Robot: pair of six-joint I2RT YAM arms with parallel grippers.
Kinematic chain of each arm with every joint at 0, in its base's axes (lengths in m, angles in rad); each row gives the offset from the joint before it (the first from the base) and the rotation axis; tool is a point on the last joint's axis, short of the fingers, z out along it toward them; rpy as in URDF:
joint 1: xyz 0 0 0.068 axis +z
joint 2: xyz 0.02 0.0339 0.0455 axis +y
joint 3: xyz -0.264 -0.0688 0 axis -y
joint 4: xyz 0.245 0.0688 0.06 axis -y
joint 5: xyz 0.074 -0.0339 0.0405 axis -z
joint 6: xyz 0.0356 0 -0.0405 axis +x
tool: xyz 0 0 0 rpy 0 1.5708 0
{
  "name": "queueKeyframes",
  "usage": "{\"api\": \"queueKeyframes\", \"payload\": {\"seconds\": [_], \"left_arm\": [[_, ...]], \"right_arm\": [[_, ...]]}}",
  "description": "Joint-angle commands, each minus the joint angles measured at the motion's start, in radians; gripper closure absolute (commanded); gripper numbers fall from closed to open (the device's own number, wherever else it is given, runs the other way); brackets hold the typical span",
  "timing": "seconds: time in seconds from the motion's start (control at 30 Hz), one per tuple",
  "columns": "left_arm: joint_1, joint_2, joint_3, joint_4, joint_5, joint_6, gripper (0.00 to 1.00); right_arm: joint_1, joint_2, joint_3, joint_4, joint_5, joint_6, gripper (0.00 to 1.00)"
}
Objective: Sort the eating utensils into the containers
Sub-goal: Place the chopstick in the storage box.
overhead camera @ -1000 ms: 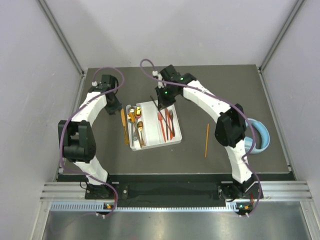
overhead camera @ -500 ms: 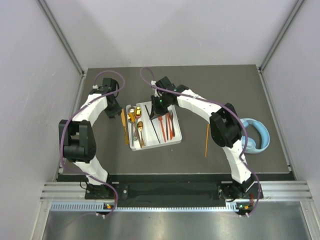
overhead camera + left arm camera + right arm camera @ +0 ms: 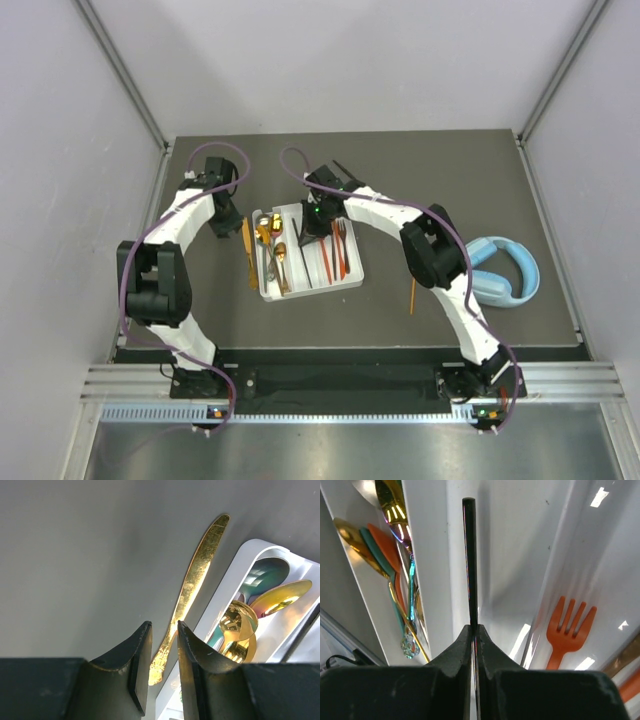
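Observation:
The white tray (image 3: 343, 284) lies mid-table with gold and teal spoons (image 3: 272, 240) in its left compartment and red and orange forks (image 3: 337, 245) on the right. My right gripper (image 3: 314, 216) is shut on a thin black stick (image 3: 469, 555) that points along the tray's middle compartment, beside an orange fork (image 3: 567, 630). My left gripper (image 3: 164, 628) hovers with its jaws a little apart and nothing between them, beside the blade end of a gold knife (image 3: 192, 585) that lies on the table against the tray's left rim (image 3: 235, 575). An orange stick (image 3: 413, 283) lies right of the tray.
Light-blue headphones (image 3: 503, 270) rest near the table's right edge, close to the right arm's elbow (image 3: 432, 252). Grey walls enclose the dark table on three sides. Purple cables loop above both wrists.
My right gripper has lowered the black stick over the tray's middle compartment. The left gripper has barely moved.

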Motion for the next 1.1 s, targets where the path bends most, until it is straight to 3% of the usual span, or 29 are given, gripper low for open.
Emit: {"api": "queueKeyframes", "payload": {"seconds": [0.0,0.1,0.2,0.43,0.57,0.77,1.0,1.07], "left_arm": [[-0.003,-0.039,-0.005,0.016,0.010,0.008,0.68],[-0.003,-0.028,-0.002,0.022,0.022,0.012,0.67],[-0.004,-0.022,-0.008,0.031,0.051,0.020,0.68],[-0.009,-0.010,0.001,0.033,0.045,0.024,0.67],[-0.009,-0.005,-0.003,0.033,0.054,0.026,0.67],[-0.024,0.013,-0.008,0.039,0.083,0.029,0.68],[-0.063,0.077,0.029,0.007,0.079,0.021,0.68],[-0.069,0.079,0.034,0.005,0.067,0.024,0.68]], "right_arm": [[0.012,0.027,0.068,0.022,0.000,0.010,1.00],[0.006,0.036,0.079,0.022,-0.029,0.000,0.85],[0.006,0.028,0.076,0.036,-0.056,-0.012,0.79],[-0.070,-0.148,0.088,0.064,-0.055,-0.085,0.75],[-0.216,-0.239,0.128,0.030,-0.001,-0.219,0.70],[-0.397,-0.109,0.121,0.150,-0.040,-0.352,0.69],[-0.419,0.169,0.408,0.105,-0.027,-0.380,0.64],[-0.412,0.172,0.395,0.113,-0.015,-0.388,0.55]]}}
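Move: My right hand holds the chopstick just over the storage box's middle slot, whose centre is about 3 cm back and 2 cm below. The orange fork lies 6 cm right and 4 cm back, a second chopstick on the table some 22 cm ahead, 16 cm right and 3 cm lower. From my empty left hand the golden knife is about 3 cm right, 2 cm back and 7 cm below, the spoon pile 9 cm right, level and 6 cm below. I sink my right hand a last centimetre into the slot and part its shut fingers to let go of the chopstick. Then I lift it up out of the box and swing quickly forward, about 25 cm, and right, tipping the fingers some 30 degrees outward, and come down over the second chopstick, opening wider. Late on, my left hand eases 3 cm right and a little down towards the golden knife, fingers still part open. ##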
